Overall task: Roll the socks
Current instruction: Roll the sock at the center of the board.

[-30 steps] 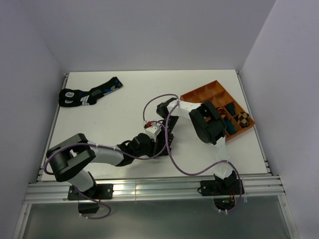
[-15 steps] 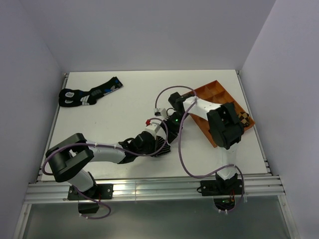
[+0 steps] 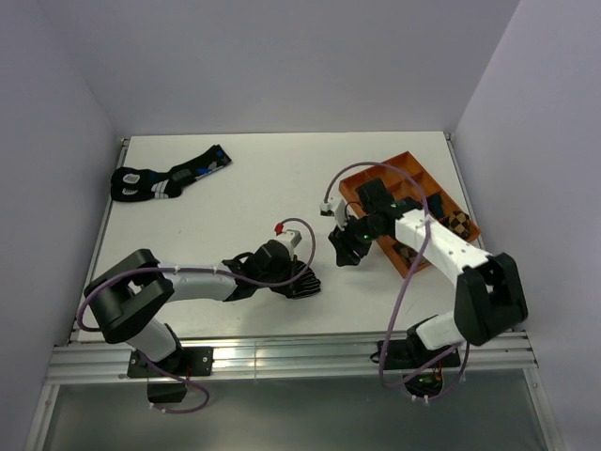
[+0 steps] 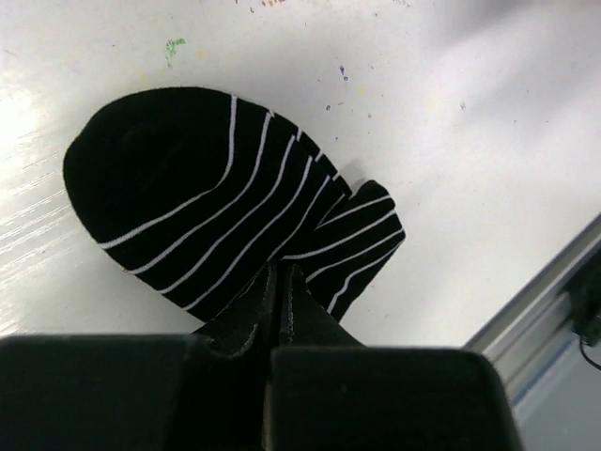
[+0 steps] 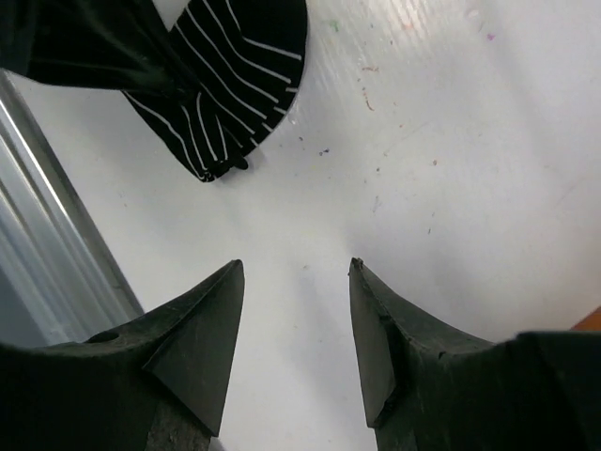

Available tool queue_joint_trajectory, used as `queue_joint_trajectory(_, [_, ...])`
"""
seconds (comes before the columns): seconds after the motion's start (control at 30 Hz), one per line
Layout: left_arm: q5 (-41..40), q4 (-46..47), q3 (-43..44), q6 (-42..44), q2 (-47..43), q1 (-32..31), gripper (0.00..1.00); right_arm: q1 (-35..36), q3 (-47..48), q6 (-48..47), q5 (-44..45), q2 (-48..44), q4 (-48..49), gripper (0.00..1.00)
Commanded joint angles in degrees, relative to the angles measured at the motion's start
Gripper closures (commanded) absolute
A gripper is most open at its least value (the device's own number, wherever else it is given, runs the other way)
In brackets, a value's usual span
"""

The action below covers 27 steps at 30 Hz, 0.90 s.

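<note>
A black sock with thin white stripes (image 3: pixel 300 280) lies bunched on the white table near its front edge. The left wrist view shows the sock (image 4: pixel 188 197) as a rounded lobe with a smaller flap beside it. My left gripper (image 3: pixel 285 272) (image 4: pixel 279 274) is shut, its tips pinching the sock's near edge where the two lobes meet. My right gripper (image 3: pixel 343 246) (image 5: pixel 296 268) hangs open and empty over bare table, to the right of the sock (image 5: pixel 230 85) and apart from it.
An orange compartment tray (image 3: pixel 376 175) stands at the right, behind my right arm, with a brown-checked bundle (image 3: pixel 457 224) in it. Black socks with blue and white marks (image 3: pixel 169 178) lie at the back left. The table's metal front rail (image 5: pixel 47 235) runs just beyond the striped sock.
My right gripper has let go, opened and drawn back to the right, away from the sock. My left gripper stays shut on the sock near the front edge.
</note>
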Motion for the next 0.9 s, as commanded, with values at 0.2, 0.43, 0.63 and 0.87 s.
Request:
queue_joint_trajectory(0.2, [22.43, -4.42, -2.41, -3.16, 7.25, 6.39, 1.00, 1.29, -9.39, -14.94, -1.48, -15.41, 7.46, 0.40])
queue_joint_trajectory(0.43, [33.43, 0.68, -2.24, -5.62, 15.67, 11.75, 1.00, 7.78, -14.13, -20.50, -2.10, -18.31, 10.35, 0.40])
queue_joint_trajectory(0.63, [38.00, 0.33, -0.21, -6.15, 19.12, 13.51, 1.00, 17.20, -21.17, -19.89, 3.17, -19.19, 18.35, 0.39])
queue_joint_trajectory(0.87, [40.29, -1.33, 0.67, -6.33, 19.47, 15.01, 1.00, 23.53, -23.89, -19.27, 7.21, -15.42, 24.14, 0.41])
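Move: The striped sock is pinched in the shut left fingers, its middle roughly 3 cm ahead of that hand, 3 cm to the right and 1 cm lower. From the open right hand, the sock's middle lies about 11 cm to the left, 6 cm back and 9 cm below. The compartment box is centred some 14 cm ahead and 17 cm to the right of the right hand, and the tan checked sock in it is about 15 cm right and 1 cm ahead, both some 8 cm lower. Still pinching the striped sock at its fold, the left fingers drag it about 2 cm back while the wrist swings some 35 degrees, from pointing forward-right to pointing right and flatter. The right hand rises slightly, then sweeps back about 9 cm, left and down towards the sock's near side, turning counter-clockwise, its fingers staying open. ##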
